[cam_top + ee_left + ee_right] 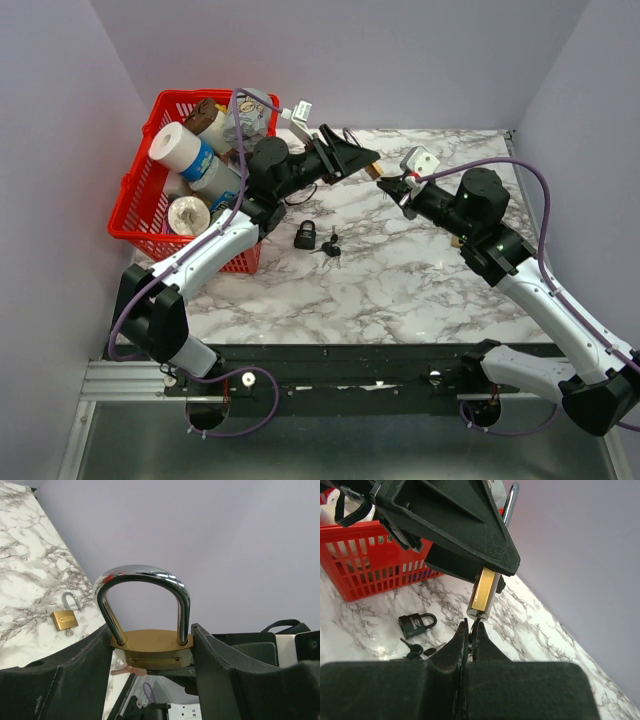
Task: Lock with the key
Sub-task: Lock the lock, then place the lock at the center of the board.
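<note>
My left gripper is shut on the body of a brass padlock and holds it in the air, its steel shackle seated in both holes. In the top view the left gripper and padlock hang over the back of the table. My right gripper is shut on a key whose blade enters the bottom of the padlock. From above, the right gripper meets the padlock from the right.
A red basket full of containers stands at the left. A black padlock and loose keys lie on the marble table. A small brass padlock with an open shackle lies at the right, under my right arm.
</note>
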`<state>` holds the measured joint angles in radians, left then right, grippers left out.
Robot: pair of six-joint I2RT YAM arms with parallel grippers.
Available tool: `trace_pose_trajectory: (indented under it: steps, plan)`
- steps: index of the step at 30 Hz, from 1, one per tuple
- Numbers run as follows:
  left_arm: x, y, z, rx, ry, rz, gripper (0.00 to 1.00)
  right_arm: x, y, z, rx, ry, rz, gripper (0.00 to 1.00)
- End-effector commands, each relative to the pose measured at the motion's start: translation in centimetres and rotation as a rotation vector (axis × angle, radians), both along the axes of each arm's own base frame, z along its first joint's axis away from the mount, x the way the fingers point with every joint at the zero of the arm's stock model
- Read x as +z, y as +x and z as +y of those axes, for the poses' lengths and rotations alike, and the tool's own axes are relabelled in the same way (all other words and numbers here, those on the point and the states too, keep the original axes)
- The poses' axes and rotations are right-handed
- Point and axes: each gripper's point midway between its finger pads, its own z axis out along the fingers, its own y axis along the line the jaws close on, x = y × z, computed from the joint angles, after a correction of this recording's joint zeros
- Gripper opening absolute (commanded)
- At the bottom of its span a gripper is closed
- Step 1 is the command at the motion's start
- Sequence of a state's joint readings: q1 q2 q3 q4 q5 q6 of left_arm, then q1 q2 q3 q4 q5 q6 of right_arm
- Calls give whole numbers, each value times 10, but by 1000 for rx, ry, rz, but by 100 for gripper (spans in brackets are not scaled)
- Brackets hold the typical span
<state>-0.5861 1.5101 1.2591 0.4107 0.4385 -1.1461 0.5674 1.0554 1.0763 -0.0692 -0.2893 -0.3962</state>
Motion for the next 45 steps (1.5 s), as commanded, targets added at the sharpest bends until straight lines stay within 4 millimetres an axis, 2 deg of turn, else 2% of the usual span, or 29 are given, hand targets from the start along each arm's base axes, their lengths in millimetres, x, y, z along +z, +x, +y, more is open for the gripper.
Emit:
trace_pose_trajectory:
  steps: [1,8,12,17,20,23,27,29,30,31,33,34,38,42,44,45]
  plan:
    - [45,1,12,82,-77,-76,0,-3,5,-4,-31,-7,3,1]
    - [46,31,16,185,-76,-39,0,-16,1,-4,-44,23,83,1]
    - [51,44,25,215,-86,-46,0,-28,4,-15,-128,51,172,1]
    - [46,59,35,260,-82,-29,0,-36,-12,-14,-113,108,269,1]
    - [44,66,37,274,-91,-11,0,-42,-20,-11,-95,137,328,1]
    - [48,67,37,279,-103,-18,0,-48,-20,-13,-119,150,372,1]
    - [40,72,37,286,-55,-26,0,-50,-19,-19,-166,160,395,1]
    - [23,72,38,295,7,-15,0,-52,-21,-25,-210,195,436,1]
    - [12,71,36,294,49,-12,0,-59,-22,-30,-235,196,465,1]
    - [-9,66,29,287,147,2,0,-69,-23,-33,-259,210,506,1]
    - [-34,59,20,263,240,17,0,-79,-27,-39,-291,221,530,1]
    - [-56,48,13,235,313,71,0,-90,-27,-43,-319,229,563,1]
    - [-121,25,-5,159,551,164,0,-108,-22,-60,-423,262,612,1]
    - [-183,19,-11,129,756,224,0,-131,-14,-78,-524,283,687,1]
    - [-199,18,-13,119,824,273,0,-142,-10,-83,-557,301,736,1]
    - [-220,14,-19,78,861,303,0,-147,-10,-84,-561,304,754,1]
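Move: Just past the padlock still held in the left hand, the key in its keyhole lies about 3 cm back, 4 cm right and 3 cm below that hand. On the table some 35 cm below it, the loose keys lie about 7 cm left and 1 cm ahead, the black padlock about 14 cm left and 4 cm ahead. From the right hand, shut on the key, the held padlock sits about 3 cm ahead, 3 cm left and 3 cm up. Drawing the padlock off the key, the left hand edges forward slowly, then quickly forward and a little left, about 7.5 cm in all, before swinging back and dropping some 17 cm towards the table, fingers tipping down. The right hand keeps its pinch on the key, sinks about 12 cm, then also veers right, tipping down and turning clockwise. ##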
